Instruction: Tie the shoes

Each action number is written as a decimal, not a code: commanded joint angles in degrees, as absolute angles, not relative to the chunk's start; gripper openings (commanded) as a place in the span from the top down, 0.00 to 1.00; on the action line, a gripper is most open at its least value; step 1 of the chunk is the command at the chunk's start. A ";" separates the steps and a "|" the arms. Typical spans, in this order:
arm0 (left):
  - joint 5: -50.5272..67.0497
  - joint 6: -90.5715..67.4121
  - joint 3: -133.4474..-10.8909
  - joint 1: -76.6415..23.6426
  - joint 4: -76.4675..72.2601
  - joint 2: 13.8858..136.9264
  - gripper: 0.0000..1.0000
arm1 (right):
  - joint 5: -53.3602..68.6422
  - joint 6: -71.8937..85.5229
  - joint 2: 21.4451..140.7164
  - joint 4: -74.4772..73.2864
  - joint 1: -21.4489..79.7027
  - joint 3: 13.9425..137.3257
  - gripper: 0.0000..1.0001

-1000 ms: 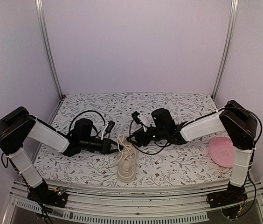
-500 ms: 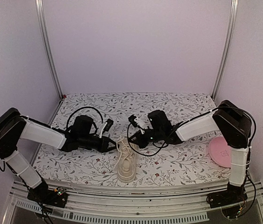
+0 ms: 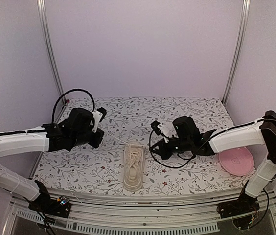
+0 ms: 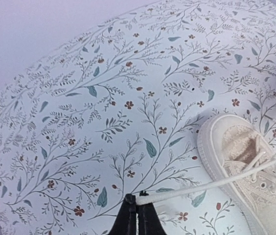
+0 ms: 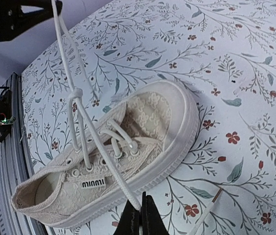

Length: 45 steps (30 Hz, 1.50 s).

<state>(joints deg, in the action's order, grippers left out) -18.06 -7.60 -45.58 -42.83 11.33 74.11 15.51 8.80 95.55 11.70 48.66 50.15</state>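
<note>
The cream shoe [image 3: 132, 164] lies on the floral table, toe toward the back. My left gripper [image 3: 102, 140] sits left of the toe, shut on the end of a white lace [image 4: 202, 188] that runs taut to the shoe [image 4: 249, 164]. My right gripper [image 3: 154, 149] is right of the shoe, shut on another lace strand [image 5: 109, 164] that crosses the shoe's side [image 5: 143, 147]. The strands cross in a small knot [image 5: 75, 93] above the eyelets. A loose lace end [image 5: 208, 209] lies on the table beside the right fingers.
A round pink plate [image 3: 237, 160] rests at the right edge of the table, under the right arm. Black cables loop off both wrists. Metal rails stand at the back corners, and the table's front rail [image 5: 3, 161] runs close behind the shoe's heel.
The right gripper has shut on a lace strand and drawn right. The left arm has pulled left and back with its lace, so both strands now stretch away from the shoe.
</note>
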 commanded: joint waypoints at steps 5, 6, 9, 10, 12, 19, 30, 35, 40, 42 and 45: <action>-31.93 -3.37 -47.36 -47.01 17.15 72.21 1.00 | 13.02 12.20 93.69 7.25 49.27 48.24 0.98; -32.26 -5.12 -47.40 -47.35 18.78 72.74 1.00 | 12.21 12.54 93.16 6.42 49.41 48.01 0.98; -33.14 -13.02 -46.76 -47.41 24.03 73.64 1.00 | 11.26 14.46 91.05 3.16 49.61 46.52 0.98; -32.85 -16.00 -46.49 -47.46 25.41 73.51 1.00 | 11.32 15.51 90.37 2.10 49.69 45.89 0.98; -30.95 -21.80 -45.62 -47.43 26.76 72.63 1.00 | 11.49 17.30 89.00 0.08 50.00 44.34 0.98; -21.48 -34.82 -37.56 -47.26 18.46 67.22 1.00 | 14.23 21.50 82.98 -4.04 50.89 38.19 0.98; -11.55 -41.20 -25.01 -35.10 10.09 59.79 1.00 | 13.70 28.04 78.75 -5.81 50.92 31.81 0.98; -7.05 -38.08 -24.10 -28.12 8.52 60.69 1.00 | 9.40 30.36 77.81 -6.13 50.86 33.27 0.98; -3.09 -36.58 -20.93 -20.81 5.04 58.63 1.00 | 5.80 32.92 76.60 -6.88 50.06 33.23 0.98; -0.93 -35.97 -19.82 -18.38 3.99 58.15 1.00 | 5.10 33.78 76.23 -6.99 49.28 32.31 0.98; 1.53 -35.01 -19.73 -17.16 3.23 58.06 1.00 | 5.69 34.02 76.42 -5.83 48.65 31.45 0.98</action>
<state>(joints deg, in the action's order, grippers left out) 4.27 -36.71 -20.60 -21.54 4.97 58.92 10.09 31.97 77.30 -1.34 50.65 33.50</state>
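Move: The loose lace knot hangs over the far end of the shoe, strung between both hands: about 10 cm right, 3 back and 4 below the left hand; about 9 cm left and 1 ahead of the right hand, at its height. The shoe's middle is 12 cm right, 9 back and 12 below the left hand; 7 left, 5 back and 8 below the right. Both hands, still gripping the laces, pull apart sideways, each about 9 cm, while sinking and drawing back. ##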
